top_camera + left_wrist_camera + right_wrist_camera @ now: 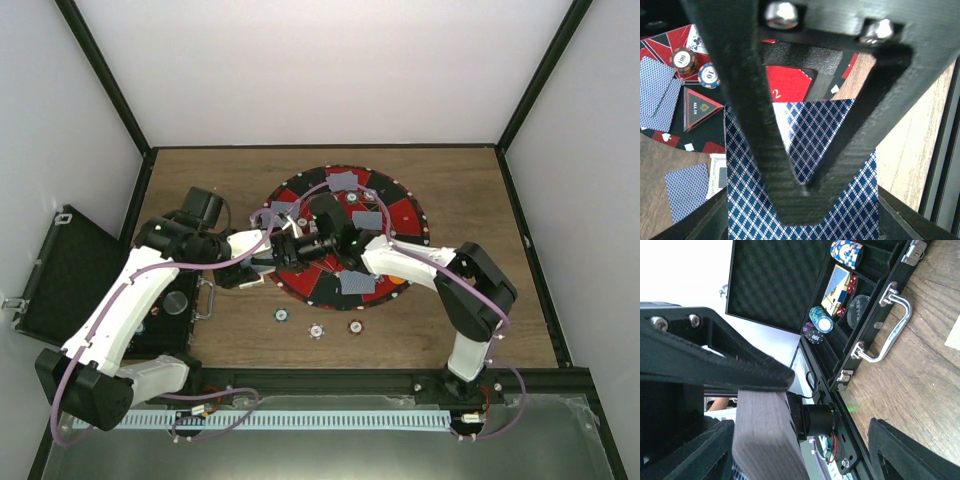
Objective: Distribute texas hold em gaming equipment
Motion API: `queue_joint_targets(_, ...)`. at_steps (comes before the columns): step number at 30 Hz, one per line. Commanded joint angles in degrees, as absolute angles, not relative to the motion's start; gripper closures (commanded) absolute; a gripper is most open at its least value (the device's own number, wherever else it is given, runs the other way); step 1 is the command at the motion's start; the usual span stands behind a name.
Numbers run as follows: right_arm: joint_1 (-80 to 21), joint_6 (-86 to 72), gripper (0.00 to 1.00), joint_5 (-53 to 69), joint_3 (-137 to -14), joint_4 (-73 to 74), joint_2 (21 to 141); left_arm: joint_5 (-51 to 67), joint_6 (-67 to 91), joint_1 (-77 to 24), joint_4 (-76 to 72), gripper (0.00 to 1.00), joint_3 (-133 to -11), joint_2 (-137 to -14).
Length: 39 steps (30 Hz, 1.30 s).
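My left gripper (807, 190) is shut on a deck of blue-diamond-backed playing cards (840, 200), held over the near-left rim of the round red-and-black mat (400, 215). My right gripper (318, 245) faces it from the right and is open. One of its fingers (740, 370) lies over the deck's patterned back; the other finger is clear of it. Dealt cards (343, 181) lie face down around the mat. Three poker chips (316, 330) sit on the wood in front of it, and two more chips (684, 59) lie on the mat beside a triangular marker (700, 107).
An open black case (70, 270) lies at the left, its handle (890, 325) toward the mat. Inside it are chip stacks (821, 319), a card box (835, 287) and red dice (852, 282). Black frame posts and white walls surround the table.
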State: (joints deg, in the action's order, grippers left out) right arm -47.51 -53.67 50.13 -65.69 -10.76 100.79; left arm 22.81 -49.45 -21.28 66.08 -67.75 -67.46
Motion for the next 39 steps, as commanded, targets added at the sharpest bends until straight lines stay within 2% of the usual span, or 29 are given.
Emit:
queue_joint_targets(1, -47.70, -54.12, 0.27, 51.06, -69.46, -12.06, 103.01, 24.35, -49.04, -21.55, 65.58, 0.94, -69.02, -67.52)
queue_joint_targets(8, -46.05, -55.07, 0.32, 51.94, -68.54, -13.01, 103.87, 23.99, -49.30, -21.55, 65.73, 0.94, -68.73, -67.11)
queue_joint_targets(15, -43.45, -54.81, 0.42, 51.70, -63.33, -13.52, 101.48, 24.15, -49.32, -21.59, 65.62, 0.94, -69.04, -67.31)
queue_joint_targets(26, -41.53, -52.41, 0.68, 50.48, -61.63, -10.04, 98.37, 24.14, -49.29, -21.62, 65.42, 0.94, -68.96, -67.32)
queue_joint_targets(31, -40.43, -51.86, 0.77, 50.53, -60.88, -9.07, 97.00, 23.78, -49.38, -21.56, 65.60, 0.94, -68.87, -67.24)
queue_joint_targets(39, -39.17, -52.43, 0.97, 50.87, -59.78, -8.81, 92.69, 23.82, -49.28, -21.57, 65.27, 0.94, -68.66, -67.58)
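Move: The right hand's open fingers already straddle the deck clamped in the left hand; the deck's middle lies about 3 cm to the right hand's left, level with it in height and reach. From the left hand the deck's middle is some 2 cm to the right. Roughly 19 cm below the right hand are the dealer triangle, 18 cm ahead; the loose cards, 14 cm ahead and 11 left; and the 10 chip, 6 cm back. First edging forward and dipping about 1 cm farther onto the deck, the right hand then draws away to its right by about 5 cm, rising some 2 cm and drifting forward, while its fingers close nearly shut and pinch the top card. The left hand stays put and keeps its grip on the deck. ##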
